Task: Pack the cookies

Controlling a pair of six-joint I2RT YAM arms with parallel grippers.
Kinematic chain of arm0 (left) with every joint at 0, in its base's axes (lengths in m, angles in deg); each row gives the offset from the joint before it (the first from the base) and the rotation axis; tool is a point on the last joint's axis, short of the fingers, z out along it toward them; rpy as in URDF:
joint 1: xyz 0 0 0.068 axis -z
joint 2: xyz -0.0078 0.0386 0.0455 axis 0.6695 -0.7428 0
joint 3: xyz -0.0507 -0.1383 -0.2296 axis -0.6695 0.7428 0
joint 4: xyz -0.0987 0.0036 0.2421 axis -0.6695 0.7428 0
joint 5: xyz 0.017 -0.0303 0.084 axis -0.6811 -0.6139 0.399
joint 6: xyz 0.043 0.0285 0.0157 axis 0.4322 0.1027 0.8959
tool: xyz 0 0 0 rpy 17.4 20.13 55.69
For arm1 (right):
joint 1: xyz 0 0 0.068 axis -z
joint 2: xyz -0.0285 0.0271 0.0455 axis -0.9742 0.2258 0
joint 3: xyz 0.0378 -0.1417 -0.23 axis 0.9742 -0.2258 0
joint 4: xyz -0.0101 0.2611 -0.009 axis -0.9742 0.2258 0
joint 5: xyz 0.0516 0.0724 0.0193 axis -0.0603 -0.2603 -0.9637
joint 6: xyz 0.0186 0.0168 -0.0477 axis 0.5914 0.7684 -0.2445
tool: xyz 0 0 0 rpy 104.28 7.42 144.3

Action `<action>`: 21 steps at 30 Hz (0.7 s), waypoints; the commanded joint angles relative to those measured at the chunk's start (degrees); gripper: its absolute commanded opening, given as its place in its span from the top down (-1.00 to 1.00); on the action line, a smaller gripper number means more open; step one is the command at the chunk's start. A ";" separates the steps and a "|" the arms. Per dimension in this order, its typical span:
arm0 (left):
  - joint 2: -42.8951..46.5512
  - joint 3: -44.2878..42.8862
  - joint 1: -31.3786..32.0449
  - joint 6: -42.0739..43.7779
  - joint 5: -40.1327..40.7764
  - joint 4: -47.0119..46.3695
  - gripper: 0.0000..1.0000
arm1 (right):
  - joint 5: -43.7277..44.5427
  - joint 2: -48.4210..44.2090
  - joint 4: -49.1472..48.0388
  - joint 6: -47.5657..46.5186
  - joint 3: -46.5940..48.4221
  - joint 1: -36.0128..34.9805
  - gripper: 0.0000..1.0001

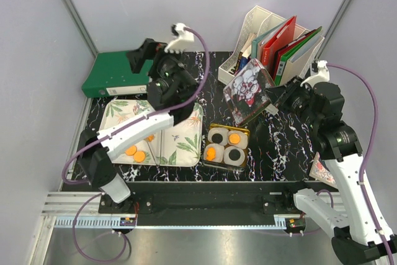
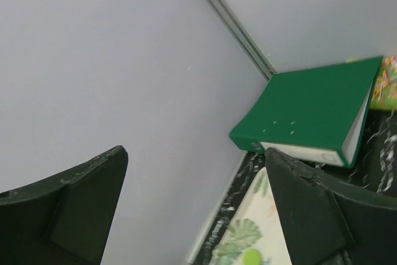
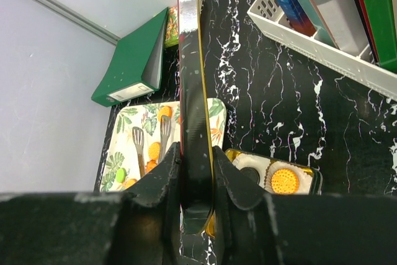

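A gold tin [image 1: 226,161] at the table's middle holds four white paper cups, with orange cookies [image 1: 234,138] in two and black cookies [image 1: 217,136] in two. More orange cookies [image 1: 135,153] lie on the leaf-patterned tray [image 1: 186,144]. My right gripper [image 1: 277,98] is shut on the tin's flowered lid [image 1: 248,88] and holds it on edge above the tin. In the right wrist view the lid [image 3: 189,60] stands between the fingers, with the tin [image 3: 313,175] and an orange cookie [image 3: 285,180] below. My left gripper [image 1: 138,59] is open and empty, raised behind the tray; its wrist view [image 2: 198,209] looks at the wall.
A green binder [image 1: 118,76] lies at the back left. A white file organizer [image 1: 273,44] with folders stands at the back right. Metal tongs [image 3: 139,147] and a green disc [image 3: 120,174] lie on the tray. Walls close in on both sides.
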 commanded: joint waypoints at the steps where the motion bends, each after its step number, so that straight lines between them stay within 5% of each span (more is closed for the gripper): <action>1: -4.06 -7.29 -6.74 -17.10 0.36 -0.73 -0.98 | -0.35 1.40 -2.59 -1.56 5.83 -0.05 1.00; 6: -9.52 -15.82 -11.23 -42.32 -2.27 31.87 -0.98 | 0.27 2.46 -1.53 -2.44 7.68 -0.05 1.00; 7: -9.79 -18.53 -11.41 -47.40 -3.33 47.14 -0.98 | 0.44 2.55 -1.35 -2.62 7.68 -0.05 1.00; 9: -11.18 -28.51 -12.81 -84.20 -14.87 83.47 -0.98 | 1.14 2.72 -0.91 -3.32 7.86 -0.05 1.00; 10: -11.81 -41.45 -15.43 -99.42 -25.99 112.83 -0.98 | 1.32 2.81 -0.91 -3.49 7.86 -0.14 1.00; 11: -12.07 -44.19 -23.20 -120.37 -46.55 118.69 -0.98 | 1.41 3.07 -0.83 -3.67 8.03 -0.22 1.00; 14: -9.54 -37.65 -34.75 -137.57 -73.45 118.68 -0.96 | 1.68 3.51 -0.91 -3.94 8.21 -0.31 1.00; 21: 4.85 -5.24 -38.57 -148.60 -101.39 97.78 -0.98 | 2.38 2.90 -4.07 -2.10 3.73 -0.23 1.00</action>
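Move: The left hand, open and empty, has the lid in the right fingers some 33 cm to its right, level ahead and 16 cm below. The green binder lies roughly 24 cm ahead of it, 19 cm to its left; the tray is 2 cm back, 5 cm to its left, both over 40 cm down. From the right hand, the cookie tin is about 4 cm back, 10 cm to its left, 32 cm below; the file rack stands 31 cm ahead, 10 cm to its right. Forward by nearly 20 cm, away from the lid, the open left hand swings high over the tray towards the binder, then sinks about 12 cm late on and drifts a little left, its wrist rolling some 65 degrees, left side down, so that the fingers end up pointing forward and downward. The right hand keeps its pinch on the lid and lifts slightly, 2 cm or so. ##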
